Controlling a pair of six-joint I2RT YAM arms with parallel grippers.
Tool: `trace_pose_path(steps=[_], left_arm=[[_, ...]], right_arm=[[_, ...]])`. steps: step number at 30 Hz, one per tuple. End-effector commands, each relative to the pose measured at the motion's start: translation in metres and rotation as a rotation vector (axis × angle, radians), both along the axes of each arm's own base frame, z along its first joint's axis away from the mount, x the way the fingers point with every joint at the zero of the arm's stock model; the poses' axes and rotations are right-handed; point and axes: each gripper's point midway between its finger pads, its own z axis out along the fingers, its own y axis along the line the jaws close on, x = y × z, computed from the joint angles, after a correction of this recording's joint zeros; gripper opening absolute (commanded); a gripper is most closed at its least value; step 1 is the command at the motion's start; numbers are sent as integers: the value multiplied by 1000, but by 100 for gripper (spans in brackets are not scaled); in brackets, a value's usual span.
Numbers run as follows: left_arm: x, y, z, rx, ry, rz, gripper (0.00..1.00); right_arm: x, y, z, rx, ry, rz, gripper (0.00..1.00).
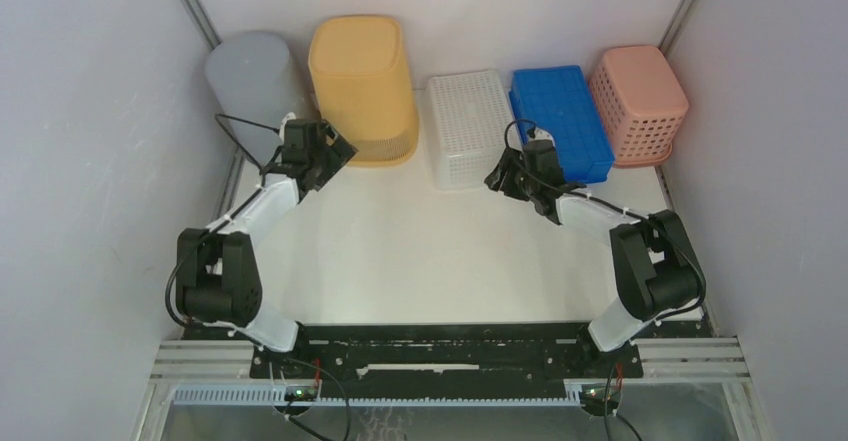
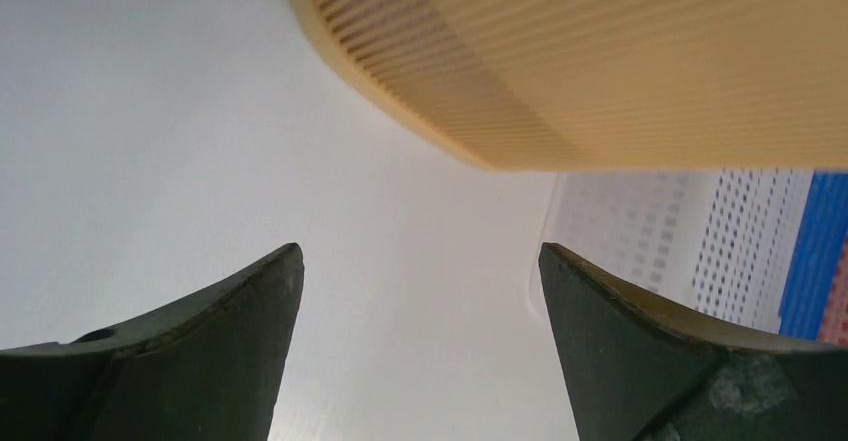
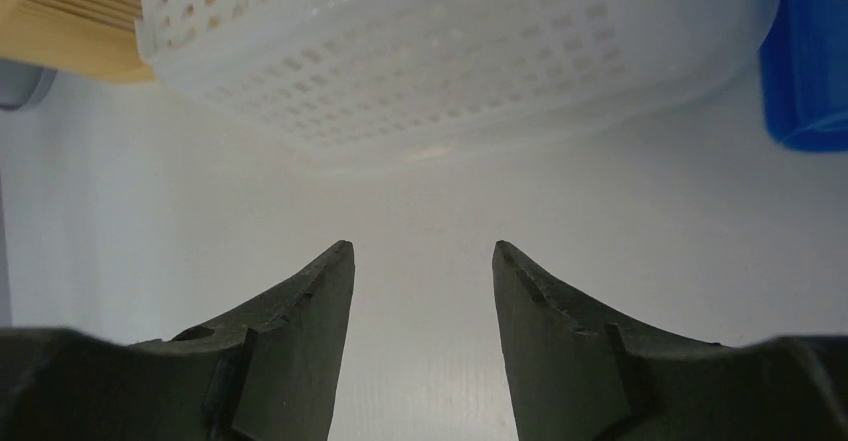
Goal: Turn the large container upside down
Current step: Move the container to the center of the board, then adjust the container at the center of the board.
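The large container, a yellow slatted basket (image 1: 362,86), stands at the back of the table with its closed base up and its wider rim down. My left gripper (image 1: 335,156) hovers just in front of its near left corner, open and empty. In the left wrist view the basket's slatted edge (image 2: 600,61) fills the top above the gripper (image 2: 420,251), with a gap between them. My right gripper (image 1: 497,179) is open and empty, close to the front of the white basket (image 1: 468,126). In the right wrist view a corner of the yellow basket (image 3: 60,21) shows at the upper left of the gripper (image 3: 421,246).
A grey bin (image 1: 250,76) stands left of the yellow basket. To its right sit the white perforated basket (image 3: 450,51), a blue crate (image 1: 560,121) and a pink basket (image 1: 640,101), all along the back wall. Walls close in both sides.
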Motion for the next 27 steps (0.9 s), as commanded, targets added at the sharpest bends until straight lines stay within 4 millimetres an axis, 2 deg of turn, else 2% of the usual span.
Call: trace_pose_path(steps=[1,7,12,16,27], left_arm=[[-23,-21,9,-48,-43,-56,92],[-47,-29,9,-68,-53,-100,92],[-59,-29,17,-64,-76,-118,92],[-63,-29,19,-55,-75,-128,92],[-67,-27,23,-51,-88,-127,92]], right_arm=[[53,-10,54,-21,-266,-111,62],[77,-16,64,-112,-403,-150,64],[92,-22,60,-125,-439,-188,64],[97,-14,55,-112,-435,-163,64],[87,24,42,-75,-416,-116,64]])
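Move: The white basket's middle lies about 18 cm ahead of the right gripper, 5 cm to its left and 4 cm lower. The blue box stands level with it, about 18 cm to the gripper's right, and the yellow container is about 21 cm ahead, 28 cm left. From the left gripper, the yellow container's middle is some 15 cm ahead and 6 cm right, the white basket 13 cm ahead and 28 cm right, 10 cm lower. Reach the right gripper about 8 cm forward and some 2 cm up to the white basket's front wall, tipping the fingers up roughly 20 degrees from their downward slant, then ease it a couple of centimetres left along that wall; keep the fingers part open. Meanwhile draw the wide-open left gripper about 6 cm back and a little right, away from the yellow container, ending slightly higher. ##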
